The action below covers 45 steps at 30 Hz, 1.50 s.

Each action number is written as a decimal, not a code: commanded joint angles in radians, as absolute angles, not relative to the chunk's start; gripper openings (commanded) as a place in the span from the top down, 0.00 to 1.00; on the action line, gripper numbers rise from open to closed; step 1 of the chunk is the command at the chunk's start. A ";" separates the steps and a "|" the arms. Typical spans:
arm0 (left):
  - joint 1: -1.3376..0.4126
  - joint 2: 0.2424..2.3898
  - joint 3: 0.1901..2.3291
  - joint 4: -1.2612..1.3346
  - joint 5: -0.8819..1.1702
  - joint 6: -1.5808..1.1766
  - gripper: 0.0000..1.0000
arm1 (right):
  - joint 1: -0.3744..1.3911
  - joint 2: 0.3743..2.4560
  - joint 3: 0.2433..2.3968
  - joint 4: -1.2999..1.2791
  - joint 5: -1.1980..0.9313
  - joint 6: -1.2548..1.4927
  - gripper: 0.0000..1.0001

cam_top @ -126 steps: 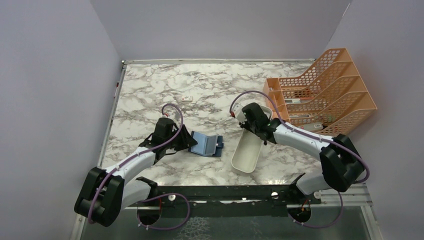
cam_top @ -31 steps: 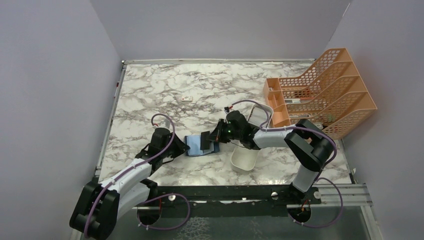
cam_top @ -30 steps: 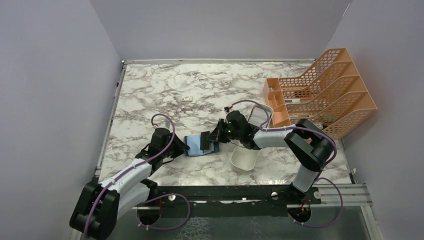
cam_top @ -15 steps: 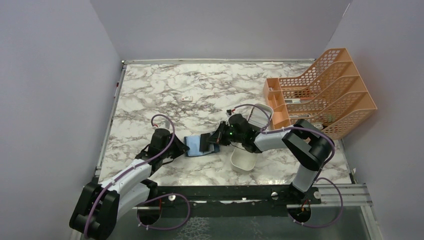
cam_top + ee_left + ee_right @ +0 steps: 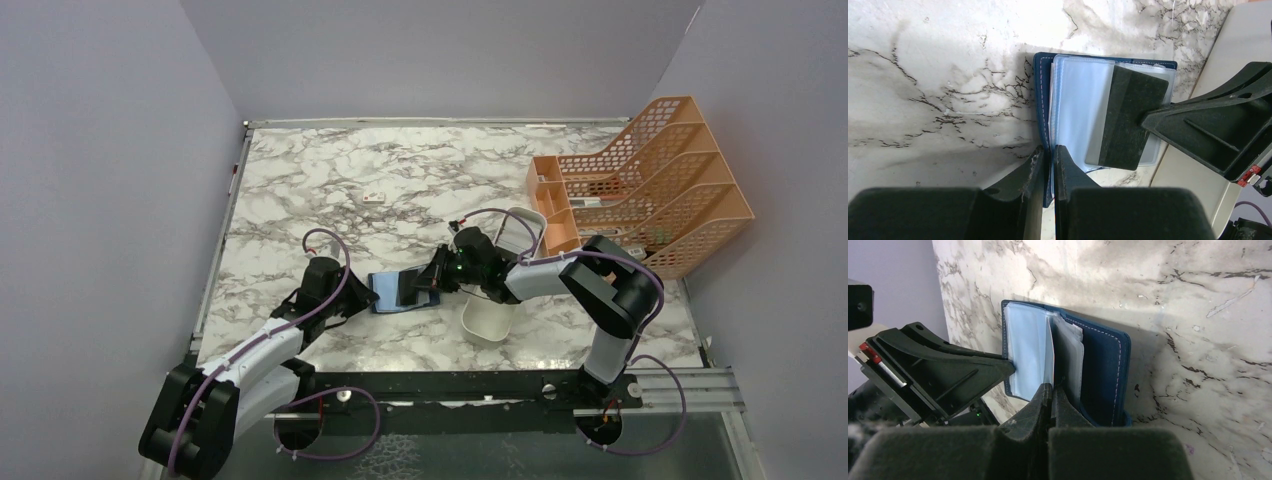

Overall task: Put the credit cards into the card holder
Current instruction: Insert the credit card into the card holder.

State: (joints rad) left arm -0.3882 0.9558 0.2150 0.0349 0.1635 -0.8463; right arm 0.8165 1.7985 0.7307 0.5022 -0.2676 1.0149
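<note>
The navy-blue card holder [image 5: 384, 294] lies open on the marble, its pale-blue inner sleeves [image 5: 1075, 107] facing up. My left gripper [image 5: 1050, 151] is shut on the holder's near blue edge, at its left side [image 5: 360, 293]. A dark credit card [image 5: 1130, 117] is pinched at its right end by my right gripper [image 5: 1052, 388], which is shut on it. The card's left end sits under a clear sleeve of the holder [image 5: 1105, 370]. From above, the card [image 5: 410, 287] lies across the holder's right half, with the right gripper [image 5: 431, 284] just to its right.
A long white tray [image 5: 492, 308] lies right of the holder, under the right arm. An orange mesh file rack [image 5: 650, 185] stands at the back right. A tiny white block [image 5: 375, 197] with a red mark lies further back on the marble table [image 5: 300, 190].
Since the earliest frame the right arm has come from the tray to the holder with a card, and the left gripper has gripped the holder's edge. In the last second the card has barely moved.
</note>
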 commanded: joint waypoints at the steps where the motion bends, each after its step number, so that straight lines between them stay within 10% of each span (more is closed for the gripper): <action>1: -0.392 0.960 0.206 0.027 0.139 -0.821 0.87 | 0.819 1.813 0.764 0.381 -0.276 0.962 0.99; 21: -0.392 0.944 0.217 0.017 0.138 -0.814 0.86 | 0.818 1.874 0.763 0.539 -0.399 0.934 0.98; 29: -0.392 0.937 0.212 0.037 0.170 -0.830 0.84 | 0.818 1.885 0.869 0.341 -0.331 0.883 0.69; 45: -0.393 0.928 0.235 0.014 0.172 -0.818 0.84 | 0.819 1.799 0.927 0.096 -0.225 0.765 0.67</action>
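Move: The right gripper already pinches the dark credit card by its right edge, the card's middle about 2 cm to its left. The pocket mouth it is going into lies roughly 4 cm left, level fore and aft, 1 cm below. The card holder's middle is about 5 cm left and 1 cm back; the white tray is some 15 cm right and 2 cm ahead. From the left gripper, pinching the holder's left edge, the mouth is about 6 cm right and 1 cm ahead. Keep the left gripper still, holding the card holder's left edge. Push the card with the right gripper about 1.5 cm left towards the pocket, easing slightly back and down and turning a little counter-clockwise; open the fingers to about a third as that push ends. Then swing the opened tips forward and some 2 cm back to the right, rolling the hand's left side down about 10 degrees. ##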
